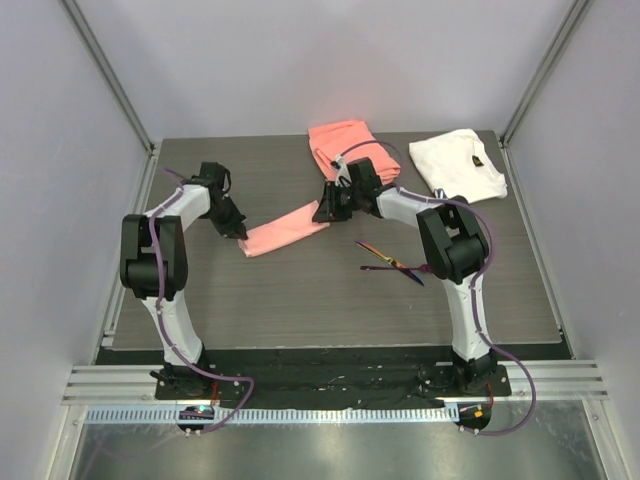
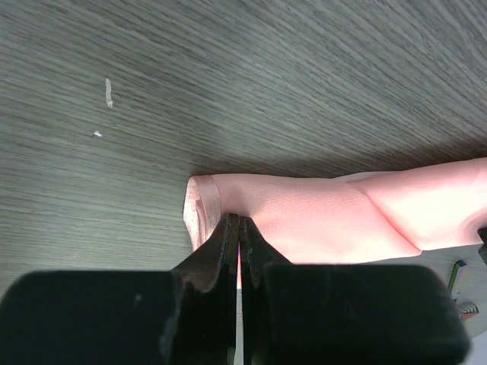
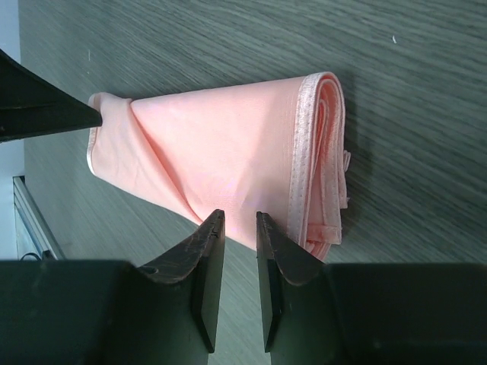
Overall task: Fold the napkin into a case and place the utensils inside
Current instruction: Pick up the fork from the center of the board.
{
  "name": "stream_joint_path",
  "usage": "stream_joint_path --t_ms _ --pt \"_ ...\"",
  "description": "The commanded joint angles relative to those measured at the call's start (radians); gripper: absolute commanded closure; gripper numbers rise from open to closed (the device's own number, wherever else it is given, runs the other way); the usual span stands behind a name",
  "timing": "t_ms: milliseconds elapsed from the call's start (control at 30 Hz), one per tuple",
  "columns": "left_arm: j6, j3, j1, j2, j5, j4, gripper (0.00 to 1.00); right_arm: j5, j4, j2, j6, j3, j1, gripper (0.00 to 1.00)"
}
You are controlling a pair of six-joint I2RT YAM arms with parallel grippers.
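The napkin (image 1: pixel 285 228) lies folded into a narrow pale-pink strip, slanting across the middle of the table. My left gripper (image 1: pixel 238 230) is at its lower left end. In the left wrist view the gripper (image 2: pixel 240 220) is shut, with a sliver of the napkin (image 2: pixel 319 220) pinched between the fingers. My right gripper (image 1: pixel 322 212) hovers at the strip's upper right end. Its jaws (image 3: pixel 240 217) stand a little apart, nothing between them, just short of the napkin (image 3: pixel 221 144) and beside its stitched, layered edge. The two dark iridescent utensils (image 1: pixel 390 260) lie crossed on the table right of the strip.
A thicker coral-orange cloth (image 1: pixel 340 145) sits folded at the back centre, close behind my right arm. A white cloth (image 1: pixel 458 165) with a dark mark lies at the back right. Grey walls enclose the table (image 1: pixel 300 310) on three sides.
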Motion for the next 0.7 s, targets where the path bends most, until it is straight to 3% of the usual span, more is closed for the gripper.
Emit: stream_joint_path --t_ms 0,400,600,667 --pt "0.015 -0.008 0.009 0.007 -0.027 -0.019 0.95 0.001 -0.008 0.041 -0.027 0.066 -0.002 0.71" --pt "0.033 -0.085 0.013 -0.070 -0.041 -0.051 0.94 0.004 -0.008 -0.052 -0.024 -0.057 0.014 0.70" --pt "0.042 -0.095 0.013 -0.160 -0.033 -0.085 0.94 0.142 -0.130 -0.162 -0.014 -0.006 0.014 0.49" --pt "0.054 -0.106 0.011 -0.191 -0.032 -0.111 0.92 0.268 -0.170 -0.250 -0.007 -0.041 0.012 0.34"
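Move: The folded pink napkin's middle lies about 9 cm to the right hand's left and 3 cm back, a little below; this hand is at its right end. The fork, among the crossed utensils, is some 19 cm to the right of that hand and 12 cm back; the coral cloths are roughly 13 cm ahead and 9 cm right. From the left hand, shut at the napkin's left end, the napkin's middle is about 10 cm right and 2 cm ahead. Down about 2 cm onto the napkin's right end goes the right hand, then back some 2 cm, drawing that end towards the base, before it rises about 2 cm and its fingers spread wider. The left hand, fingers still shut at the left end, drags back about 3.5 cm, dipping slightly and rising again. ##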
